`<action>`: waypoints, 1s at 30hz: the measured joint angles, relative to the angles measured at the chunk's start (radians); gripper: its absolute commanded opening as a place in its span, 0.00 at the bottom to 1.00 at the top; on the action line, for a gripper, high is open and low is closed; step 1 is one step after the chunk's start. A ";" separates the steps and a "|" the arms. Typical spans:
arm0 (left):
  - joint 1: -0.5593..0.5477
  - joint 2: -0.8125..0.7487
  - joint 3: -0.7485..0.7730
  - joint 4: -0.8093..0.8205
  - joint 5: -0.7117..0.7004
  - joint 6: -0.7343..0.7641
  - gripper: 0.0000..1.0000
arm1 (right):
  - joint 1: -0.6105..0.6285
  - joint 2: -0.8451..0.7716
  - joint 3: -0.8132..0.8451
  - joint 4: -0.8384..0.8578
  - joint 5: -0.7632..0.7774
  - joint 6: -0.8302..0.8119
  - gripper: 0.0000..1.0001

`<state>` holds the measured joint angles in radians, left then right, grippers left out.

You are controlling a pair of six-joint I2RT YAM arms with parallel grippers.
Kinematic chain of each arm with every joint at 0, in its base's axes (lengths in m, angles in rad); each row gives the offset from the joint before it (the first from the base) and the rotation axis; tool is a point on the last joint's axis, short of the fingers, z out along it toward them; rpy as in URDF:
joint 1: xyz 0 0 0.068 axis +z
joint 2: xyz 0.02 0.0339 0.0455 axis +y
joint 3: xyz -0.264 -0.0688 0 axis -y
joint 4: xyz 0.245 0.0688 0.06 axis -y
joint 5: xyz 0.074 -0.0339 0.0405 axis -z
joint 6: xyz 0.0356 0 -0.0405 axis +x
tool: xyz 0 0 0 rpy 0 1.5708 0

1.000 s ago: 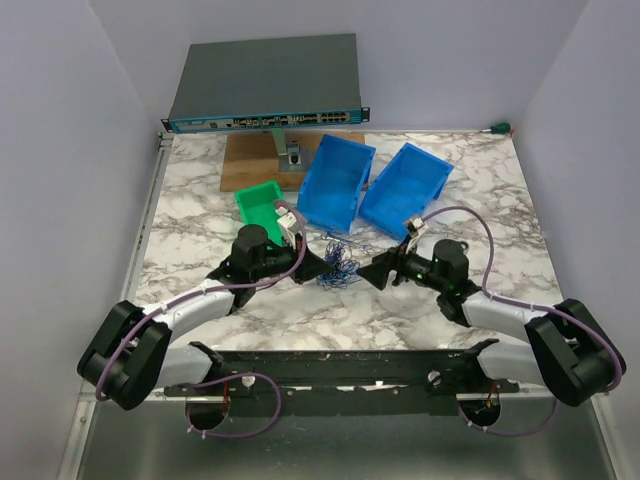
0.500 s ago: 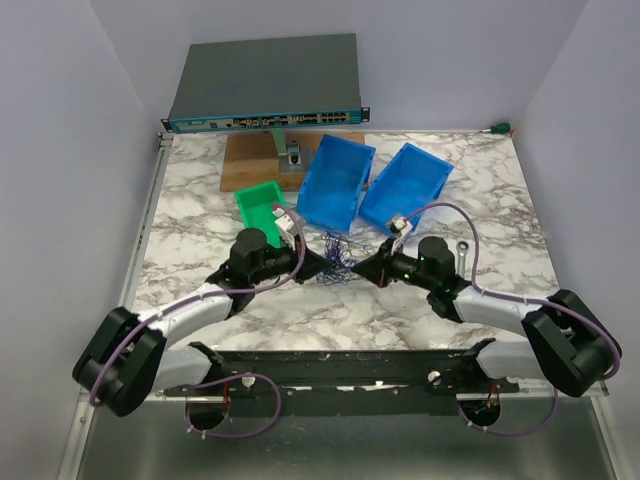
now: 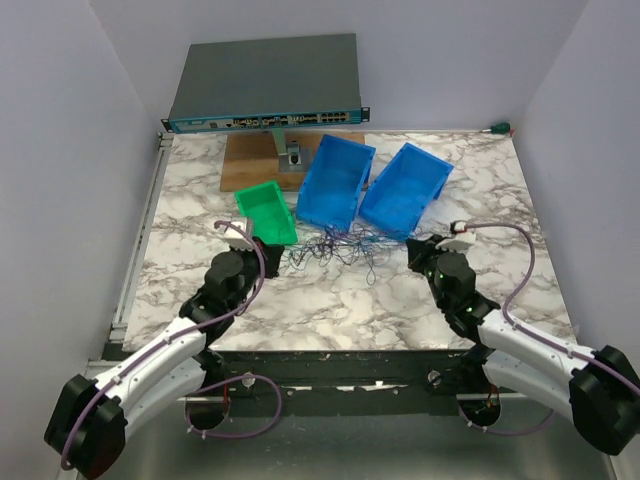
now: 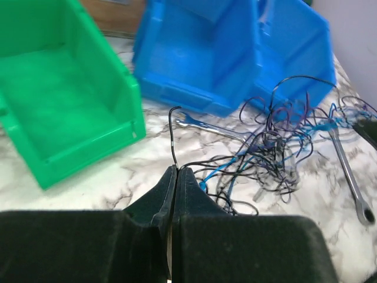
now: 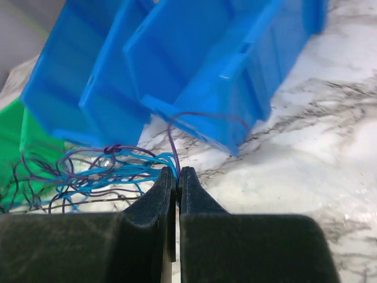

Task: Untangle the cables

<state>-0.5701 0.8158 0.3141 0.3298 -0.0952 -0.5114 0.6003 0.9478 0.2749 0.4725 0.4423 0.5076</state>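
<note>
The cables [image 3: 340, 250] are thin blue, purple and black wires, drawn out into a loose strand across the marble in front of the blue bins. My left gripper [image 3: 272, 258] sits at the strand's left end and my right gripper [image 3: 412, 248] at its right end. In the left wrist view the left gripper [image 4: 174, 171] is shut on a single black wire, with the cables [image 4: 283, 144] spreading beyond it. In the right wrist view the right gripper [image 5: 177, 171] is shut on blue and purple wires, and the cables [image 5: 97, 171] trail off to the left.
Two blue bins [image 3: 335, 180] [image 3: 405, 190] and a green bin [image 3: 265, 212] stand just behind the wires. A silver wrench [image 4: 212, 127] lies under the tangle, another [image 4: 349, 177] to its right. A network switch [image 3: 265, 85] and a wooden board [image 3: 250, 160] are at the back.
The right gripper has shut on wires. Both grippers have moved apart, left going left and right going right, and the small clump is now pulled out into a long strand.
</note>
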 measured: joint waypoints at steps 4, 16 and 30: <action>0.005 -0.067 -0.018 -0.084 -0.166 -0.058 0.00 | 0.000 -0.084 -0.032 -0.045 0.154 0.052 0.01; 0.025 -0.137 -0.063 -0.104 -0.280 -0.055 0.00 | -0.011 -0.080 -0.054 -0.071 0.233 0.023 0.01; 0.025 -0.135 -0.083 0.040 0.008 0.078 0.46 | -0.013 -0.062 -0.064 0.044 -0.110 -0.088 0.01</action>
<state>-0.5453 0.6811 0.2310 0.3695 -0.0872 -0.4335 0.5877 0.8860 0.2108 0.5167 0.3325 0.4198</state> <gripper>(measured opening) 0.276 0.043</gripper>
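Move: Each hand already pinches a cable end, with the tangle stretched between them. Its middle lies about 15 cm to the left hand's right and 5 cm ahead, and about 15 cm left of the right hand and 4 cm ahead, sagging some 4 cm below both. The green bin stands about 15 cm ahead of the left hand and 2 cm left. The right blue bin is roughly 18 cm straight ahead of the right hand. Both bins are some 10 cm lower. Both shut hands first draw the cable tangle apart, the left going about 7 cm to the left with its fingers swinging some 20 degrees counter-clockwise, the right going about 6 cm to the right and turning clockwise nearly as far. Both then swing back inward and unwind, the left stopping just left of its start and the right slightly past its own, where the left fingers part about a quarter and let go of the black cable while the right keeps its pinch on the purple and blue ones. ##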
